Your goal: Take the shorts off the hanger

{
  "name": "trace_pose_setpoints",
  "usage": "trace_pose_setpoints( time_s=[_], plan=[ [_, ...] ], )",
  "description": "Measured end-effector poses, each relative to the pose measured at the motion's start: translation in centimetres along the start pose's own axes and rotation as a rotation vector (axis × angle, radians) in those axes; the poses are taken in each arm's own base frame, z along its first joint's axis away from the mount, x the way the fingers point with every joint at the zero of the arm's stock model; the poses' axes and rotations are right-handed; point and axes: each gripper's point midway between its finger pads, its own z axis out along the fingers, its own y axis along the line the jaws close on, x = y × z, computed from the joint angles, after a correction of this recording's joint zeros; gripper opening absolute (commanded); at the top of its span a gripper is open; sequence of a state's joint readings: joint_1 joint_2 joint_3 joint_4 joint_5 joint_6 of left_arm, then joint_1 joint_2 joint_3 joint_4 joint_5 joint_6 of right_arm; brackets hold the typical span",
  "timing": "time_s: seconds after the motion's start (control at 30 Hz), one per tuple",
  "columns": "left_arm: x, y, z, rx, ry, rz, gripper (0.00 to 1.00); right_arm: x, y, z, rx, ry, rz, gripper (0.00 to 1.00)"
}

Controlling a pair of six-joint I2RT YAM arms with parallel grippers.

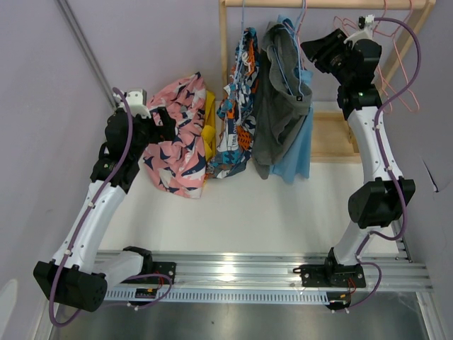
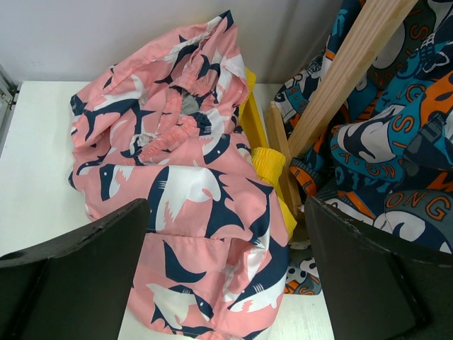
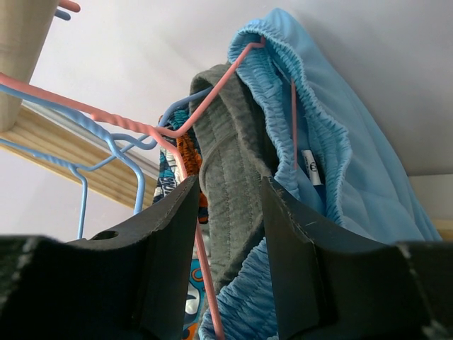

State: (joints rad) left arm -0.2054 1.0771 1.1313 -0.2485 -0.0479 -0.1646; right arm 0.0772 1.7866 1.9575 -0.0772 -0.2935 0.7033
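Observation:
On the table lie the pink shark-print shorts, crumpled, with the yellow shorts under their right edge. My left gripper hovers open over the pink pair, jaws wide apart. The blue-orange print shorts, grey shorts and light blue shorts hang from the rail. My right gripper is up at the rail, part open at the grey waistband beside a pink hanger wire.
A wooden rack stands at the back, its base on the table's right. Empty pink hangers hang at the rail's right end. A blue hanger hooks over the rail. Purple walls close in left and right.

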Motion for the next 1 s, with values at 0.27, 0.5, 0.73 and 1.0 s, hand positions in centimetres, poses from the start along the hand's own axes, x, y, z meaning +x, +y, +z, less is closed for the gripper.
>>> trace_pose_setpoints(
  time_s=[0.27,0.5,0.73,1.0],
  plan=[
    [0.0,0.0,0.0,0.0,0.0,0.0,0.98,0.4,0.6,-0.1,-0.011,0.005,0.001,0.45],
    [0.0,0.0,0.0,0.0,0.001,0.0,0.98,1.0,1.9,-0.4,-0.033,0.013,0.001,0.45],
    [0.1,0.0,0.1,0.0,0.002,0.001,0.98,0.8,3.2,-0.8,-0.06,0.006,-0.003,0.42],
    [0.1,0.0,0.1,0.0,0.003,0.001,0.98,1.1,3.3,-0.8,-0.065,0.006,0.0,0.17]
  ],
)
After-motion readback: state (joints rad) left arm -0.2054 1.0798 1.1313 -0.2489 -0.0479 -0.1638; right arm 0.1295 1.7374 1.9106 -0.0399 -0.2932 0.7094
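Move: The near arm of the pink hanger carrying the blue shorts is about 2 cm left of the right hand, 1 cm back and 1 cm higher. The blue shorts' middle lies some 5 cm ahead, 4 left and 18 below; the gray shorts' about 3 ahead, 8 left, 15 below. The rod is around 6 cm ahead and 11 above. From the left hand that hanger arm is roughly 38 cm right, 16 ahead, 14 up. Ease the half-open right gripper left and back, about 2.5 cm and 2 cm, rising 1.5 cm in the second half, so the pink hanger's near arm comes midway between the fingertips. Stop there, then close the fingers around it to about a fifth open, with the wrist hardly turning. ##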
